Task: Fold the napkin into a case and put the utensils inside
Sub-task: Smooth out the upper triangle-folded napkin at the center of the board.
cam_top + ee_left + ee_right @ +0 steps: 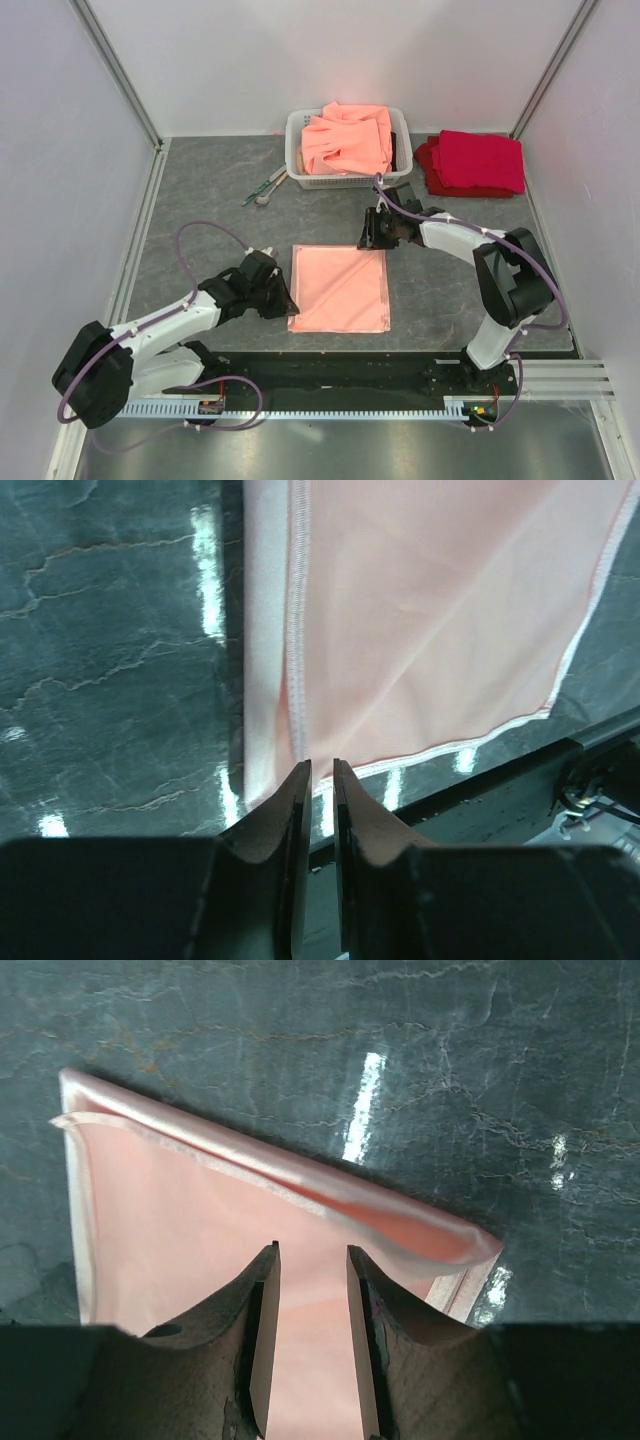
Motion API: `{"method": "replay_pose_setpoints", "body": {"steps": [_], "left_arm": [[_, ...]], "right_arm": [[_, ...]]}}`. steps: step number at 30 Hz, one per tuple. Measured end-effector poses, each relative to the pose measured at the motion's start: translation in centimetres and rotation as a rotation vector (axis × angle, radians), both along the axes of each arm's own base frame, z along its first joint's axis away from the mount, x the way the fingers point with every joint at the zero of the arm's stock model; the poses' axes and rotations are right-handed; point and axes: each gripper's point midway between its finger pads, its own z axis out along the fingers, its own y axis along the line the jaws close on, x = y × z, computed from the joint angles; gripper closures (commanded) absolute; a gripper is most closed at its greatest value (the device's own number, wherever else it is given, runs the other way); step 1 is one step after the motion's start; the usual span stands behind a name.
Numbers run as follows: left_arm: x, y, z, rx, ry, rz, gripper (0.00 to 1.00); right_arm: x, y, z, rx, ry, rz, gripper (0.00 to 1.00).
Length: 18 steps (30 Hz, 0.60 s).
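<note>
The pale-pink napkin (340, 288) lies folded flat on the dark table, two layers showing along its hemmed edge (297, 630). My left gripper (288, 300) sits low at the napkin's near-left corner, its jaws (322, 768) a narrow slit apart with no cloth between them. My right gripper (372, 240) hovers over the far-right corner, where the fold (400, 1222) puffs up slightly. Its jaws (312, 1250) stand apart over the cloth (200, 1220) and hold nothing. The utensils (265, 187) lie together on the table left of the basket.
A white basket (296, 150) heaped with orange-salmon cloths (350, 138) stands at the back. Deep red folded cloths (475, 162) lie to its right. White walls enclose the table on three sides, and a black rail (340, 375) runs along the near edge.
</note>
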Motion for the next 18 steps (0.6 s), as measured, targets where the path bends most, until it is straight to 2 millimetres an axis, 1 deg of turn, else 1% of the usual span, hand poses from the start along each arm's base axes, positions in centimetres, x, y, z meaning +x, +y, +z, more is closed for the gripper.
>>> {"method": "replay_pose_setpoints", "body": {"steps": [3,5,6,7,10,12,15,18], "left_arm": [[0.6,-0.8,1.1,-0.026,-0.015,-0.008,0.79],[1.0,-1.3,1.5,-0.036,-0.015,-0.014,0.80],[1.2,-1.6,1.5,-0.039,-0.015,-0.016,0.80],[1.4,-1.8,1.4,-0.039,-0.011,-0.018,0.80],[1.5,-1.9,0.5,-0.019,0.009,-0.021,0.80],[1.4,-1.8,0.2,-0.011,0.015,-0.023,0.80],[1.2,-1.5,-0.4,-0.003,0.016,-0.025,0.80],[0.5,-0.9,-1.5,0.011,0.033,-0.027,0.80]], "right_arm": [[0.0,0.4,1.9,0.037,-0.028,0.004,0.60],[0.1,0.8,2.9,0.072,-0.051,0.007,0.61],[0.0,0.9,3.2,0.085,-0.059,0.006,0.63],[0.0,1.0,3.3,0.093,-0.061,0.007,0.67],[-0.3,0.8,2.6,0.093,-0.048,0.002,0.75],[-0.3,0.3,1.8,0.085,-0.032,-0.007,0.77],[0.3,-0.9,0.3,0.065,-0.012,-0.031,0.80],[0.8,-2.2,-1.1,0.030,0.003,-0.052,0.83]]}}
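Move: My right hand is poised over the napkin's far edge, with its far right corner about 4 cm to my right and 3 cm below; the basket stands some 22 cm ahead and 3 cm left of this hand. Under my left hand, about 3 cm down and 1 cm right, lies the near end of the diagonal crease; the napkin's near left corner is roughly 3 cm back and 1 cm left. I lift my right hand about 3 cm off its spot, then bring it down some 4 cm and to the right towards the napkin's far right corner, narrowing the fingers by half as I go. My left hand hops too: up, forward and right, then down and a little back to the crease's near end, finishing lower than it began, its fingers still nearly shut. ##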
